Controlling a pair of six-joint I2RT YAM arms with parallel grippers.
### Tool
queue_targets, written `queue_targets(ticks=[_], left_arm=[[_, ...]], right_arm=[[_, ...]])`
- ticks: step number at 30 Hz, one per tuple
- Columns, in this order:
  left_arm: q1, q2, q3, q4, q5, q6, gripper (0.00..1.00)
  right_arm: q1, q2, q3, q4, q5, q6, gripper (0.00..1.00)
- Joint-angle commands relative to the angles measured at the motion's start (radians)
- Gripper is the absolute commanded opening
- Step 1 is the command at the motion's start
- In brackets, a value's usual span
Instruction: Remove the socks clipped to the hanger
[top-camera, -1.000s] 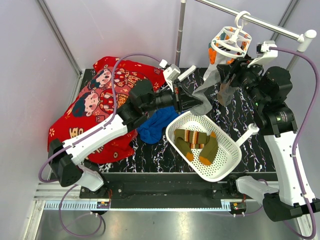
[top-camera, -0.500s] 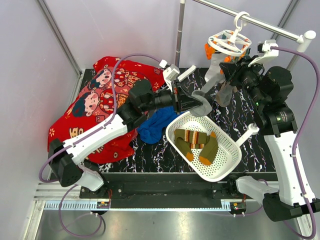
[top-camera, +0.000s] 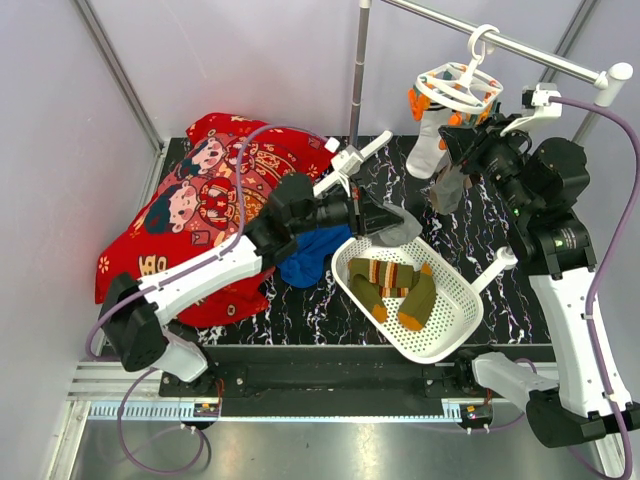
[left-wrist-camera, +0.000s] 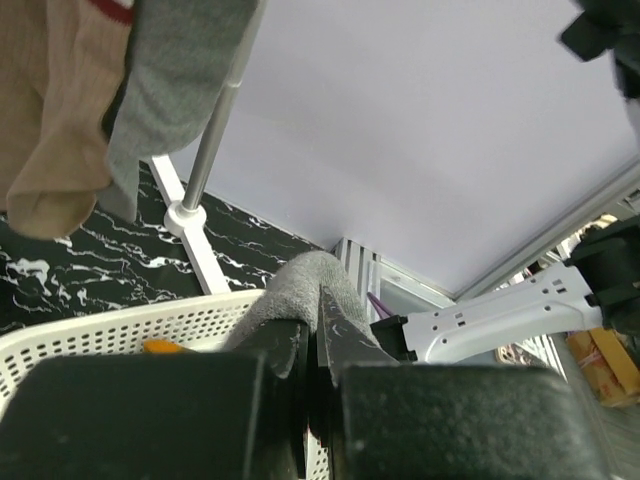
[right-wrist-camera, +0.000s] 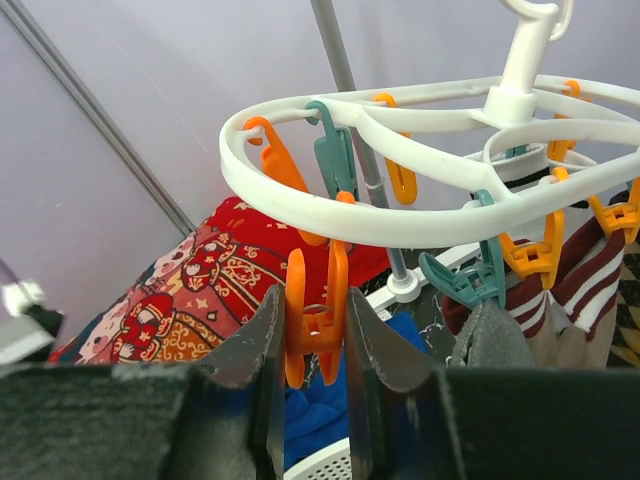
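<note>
The white ring hanger (top-camera: 458, 85) hangs by its hook from the rail; its rim (right-wrist-camera: 400, 215) fills the right wrist view. A white sock (top-camera: 428, 140) and a darker one (top-camera: 448, 188) dangle from it. In the right wrist view a maroon-striped sock (right-wrist-camera: 590, 265) and a dark grey sock (right-wrist-camera: 492, 335) hang from pegs. My right gripper (right-wrist-camera: 313, 300) is shut on an orange peg (right-wrist-camera: 314, 335) under the ring. My left gripper (left-wrist-camera: 318, 300) is shut on a grey sock (left-wrist-camera: 300, 280), held over the basket's back rim (top-camera: 398, 226). Olive-green socks (top-camera: 392, 285) lie in the basket.
The white perforated basket (top-camera: 455, 325) sits at front centre. A blue cloth (top-camera: 310, 255) lies to its left, beside a big red patterned cloth (top-camera: 195, 205). An upright pole (top-camera: 357, 70) and the slanted rail (top-camera: 540, 50) stand at the back.
The grey sock came off the hanger and my left gripper carried it down to the basket. The hanger swung back up. My right gripper closed on the orange peg.
</note>
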Motion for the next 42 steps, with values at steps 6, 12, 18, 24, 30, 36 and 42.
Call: queue_targets(ticks=[6, 12, 18, 24, 30, 36, 42], left_arm=[[-0.101, 0.16, -0.114, 0.227, -0.164, -0.112, 0.25], [-0.116, 0.228, -0.125, 0.295, -0.197, -0.142, 0.74], [-0.116, 0.192, -0.07, 0.217, -0.346, -0.011, 0.96], [-0.128, 0.203, 0.008, 0.12, -0.435, 0.016, 0.99], [-0.199, 0.15, -0.019, -0.05, -0.611, 0.008, 0.99], [-0.24, 0.197, 0.16, -0.429, -0.771, 0.052, 0.99], [-0.298, 0.218, 0.205, -0.585, -0.935, 0.082, 0.99]], right_arm=[[-0.004, -0.026, 0.008, 0.046, -0.06, 0.09, 0.02], [-0.004, -0.015, 0.03, 0.066, -0.083, 0.176, 0.01], [-0.002, -0.023, 0.03, 0.091, -0.096, 0.246, 0.0], [-0.004, -0.038, 0.024, 0.102, -0.099, 0.265, 0.0], [-0.002, -0.04, 0.024, 0.102, -0.108, 0.252, 0.0], [-0.004, -0.048, 0.025, 0.1, -0.105, 0.252, 0.0], [-0.004, -0.054, 0.021, 0.1, -0.105, 0.272, 0.0]])
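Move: The gray sock is already in my left hand. The basket it goes to has its middle about 9 cm right of that hand, level fore and aft and some 33 cm below; the striped socks in it lie about 6 cm right, 33 cm down. The blue cloth is some 12 cm ahead, 10 cm left, on the table. My right hand already pinches the orange clip, with the basket about 11 cm back, 6 cm left and 45 cm below. I lower my left hand fast, about 15 cm down and 6 cm right into the space over the basket, opening the fingers wide on the way to let go of the gray sock. Then I bob the open hand up and forward some 4 cm, dip again, and swing it counter-clockwise with the fingers tipping down. My right hand keeps its pinch on the orange clip, easing a few centimetres up, back and left as it rolls. ##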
